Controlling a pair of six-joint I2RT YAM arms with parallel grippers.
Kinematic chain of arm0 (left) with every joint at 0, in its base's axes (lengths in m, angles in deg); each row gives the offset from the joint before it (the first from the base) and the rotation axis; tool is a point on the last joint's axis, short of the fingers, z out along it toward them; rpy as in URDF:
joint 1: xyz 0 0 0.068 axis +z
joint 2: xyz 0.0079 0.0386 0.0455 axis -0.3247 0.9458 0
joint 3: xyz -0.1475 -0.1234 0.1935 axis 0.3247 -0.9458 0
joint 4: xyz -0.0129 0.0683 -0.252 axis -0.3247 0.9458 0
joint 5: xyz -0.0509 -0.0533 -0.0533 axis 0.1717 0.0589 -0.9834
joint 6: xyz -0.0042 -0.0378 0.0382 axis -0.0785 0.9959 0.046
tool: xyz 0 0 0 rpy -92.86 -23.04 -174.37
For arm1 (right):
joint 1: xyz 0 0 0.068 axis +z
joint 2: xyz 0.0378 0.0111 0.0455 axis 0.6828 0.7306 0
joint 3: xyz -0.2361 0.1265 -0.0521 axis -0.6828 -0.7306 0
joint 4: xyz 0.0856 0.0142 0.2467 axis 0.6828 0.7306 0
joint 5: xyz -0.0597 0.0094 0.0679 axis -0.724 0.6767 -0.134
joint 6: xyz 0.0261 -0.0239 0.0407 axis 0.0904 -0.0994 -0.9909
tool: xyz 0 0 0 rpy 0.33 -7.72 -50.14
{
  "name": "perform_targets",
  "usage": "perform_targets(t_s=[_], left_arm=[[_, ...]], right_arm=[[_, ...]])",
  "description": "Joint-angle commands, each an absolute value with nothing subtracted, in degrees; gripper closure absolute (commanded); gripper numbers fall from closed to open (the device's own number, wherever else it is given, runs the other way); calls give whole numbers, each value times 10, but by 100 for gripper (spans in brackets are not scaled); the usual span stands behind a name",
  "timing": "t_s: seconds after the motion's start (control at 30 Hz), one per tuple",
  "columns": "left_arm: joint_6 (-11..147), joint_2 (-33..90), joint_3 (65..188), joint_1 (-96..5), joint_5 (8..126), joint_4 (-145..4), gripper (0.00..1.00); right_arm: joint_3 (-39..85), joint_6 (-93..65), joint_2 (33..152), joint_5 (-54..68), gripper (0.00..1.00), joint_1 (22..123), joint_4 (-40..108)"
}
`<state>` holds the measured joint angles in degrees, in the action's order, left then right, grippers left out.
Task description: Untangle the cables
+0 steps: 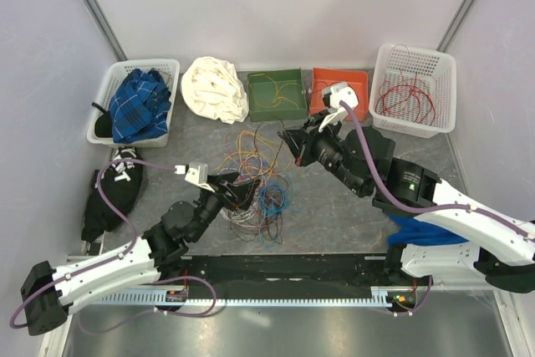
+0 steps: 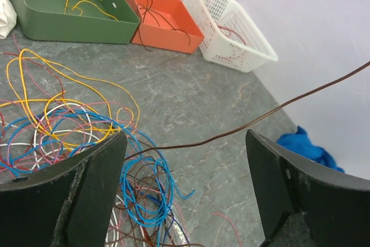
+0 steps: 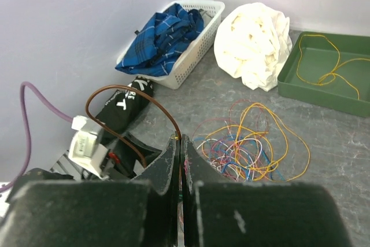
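Observation:
The cables [image 1: 255, 181] lie in a loose tangle of orange, yellow, blue, pink and white loops at the table's middle. My right gripper [image 1: 291, 141] hangs just right of and beyond the tangle. In the right wrist view its jaws [image 3: 180, 141] are shut on a brown cable [image 3: 115, 89] that arches up and left from the fingertips. That brown cable [image 2: 231, 133] runs slack through the gap of my left gripper [image 2: 185, 160], touching neither finger. The left gripper [image 1: 242, 190] stands open over the tangle's near side, above blue and brown loops [image 2: 144, 189].
Along the back stand a white basket [image 1: 104, 102] of blue cloth, a white cloth [image 1: 213, 89], a green tray [image 1: 251, 94] with a yellow cable, an orange tray [image 1: 359, 81] and a white basket [image 1: 443, 94] of red cables. A black cloth [image 1: 117, 194] lies left, a blue cloth [image 1: 422, 232] right.

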<state>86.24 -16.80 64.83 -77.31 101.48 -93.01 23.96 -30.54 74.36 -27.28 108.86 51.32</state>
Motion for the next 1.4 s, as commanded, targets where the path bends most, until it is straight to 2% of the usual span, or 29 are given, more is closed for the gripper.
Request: perform_targets(t_s=[0.0, 0.2, 0.3, 0.4, 0.5, 0.53, 0.6, 0.77, 0.83, 0.87, 0.9, 0.93, 1.03, 1.13, 1.37], left_arm=[[805, -126, 686, -773, 1001, -977, 9], [798, -71, 695, -773, 997, -1005, 9], [795, -39, 705, -773, 1007, -1010, 16], [781, -10, 722, -773, 1007, -1021, 30], [758, 6, 749, -774, 1003, -1028, 56], [750, 10, 767, -773, 1002, -1020, 76], [726, 8, 808, -773, 1004, -997, 98], [722, -17, 935, -773, 1026, -833, 98], [723, -14, 1023, -772, 1028, -777, 98], [721, -4, 1055, -772, 1027, -726, 98], [718, 4, 1114, -772, 1024, -707, 98], [715, 12, 1143, -772, 1013, -686, 98], [703, 48, 1247, -773, 988, -622, 98], [693, 82, 1320, -772, 978, -587, 98], [661, 135, 1413, -772, 962, -564, 98]], right_arm=[[305, -290, 742, -263, 100, 1092, 530], [344, -278, 742, -254, 100, 1092, 548], [345, -283, 736, -244, 100, 1092, 549], [341, -285, 728, -238, 100, 1092, 549], [331, -285, 719, -244, 100, 1092, 550], [324, -286, 712, -248, 100, 1092, 551], [309, -286, 698, -261, 100, 1092, 552], [243, -286, 648, -301, 100, 1092, 553], [195, -286, 621, -319, 100, 1092, 553], [179, -285, 613, -319, 96, 1092, 553], [148, -285, 602, -315, 84, 1092, 553], [137, -283, 598, -313, 57, 1092, 555], [103, -285, 588, -319, 31, 1091, 569], [89, -284, 569, -324, 26, 1092, 570], [87, -260, 538, -288, 26, 1092, 529]])
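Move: A strand of the brown cable crosses just beyond the left hand's open fingers, about 3 cm ahead, 3 cm right and level with them. The tangle's middle lies some 5 cm ahead, straight in line and 12 cm below; the blue coil is 2 cm ahead, 6 cm right, equally low. From the right hand, already shut on this cable, the strand is some 3 cm ahead, 6 cm left and 20 cm lower. Forward and to its right by about 4 cm, with a small dip and roll, the left hand reaches onto the brown cable, shuts on it, then climbs fast by some 32 cm away from the tangle, fingers tilting upward. The right hand rises a little with its grip kept, then swings right and down, away from the strand, opening wide to let the cable go. ##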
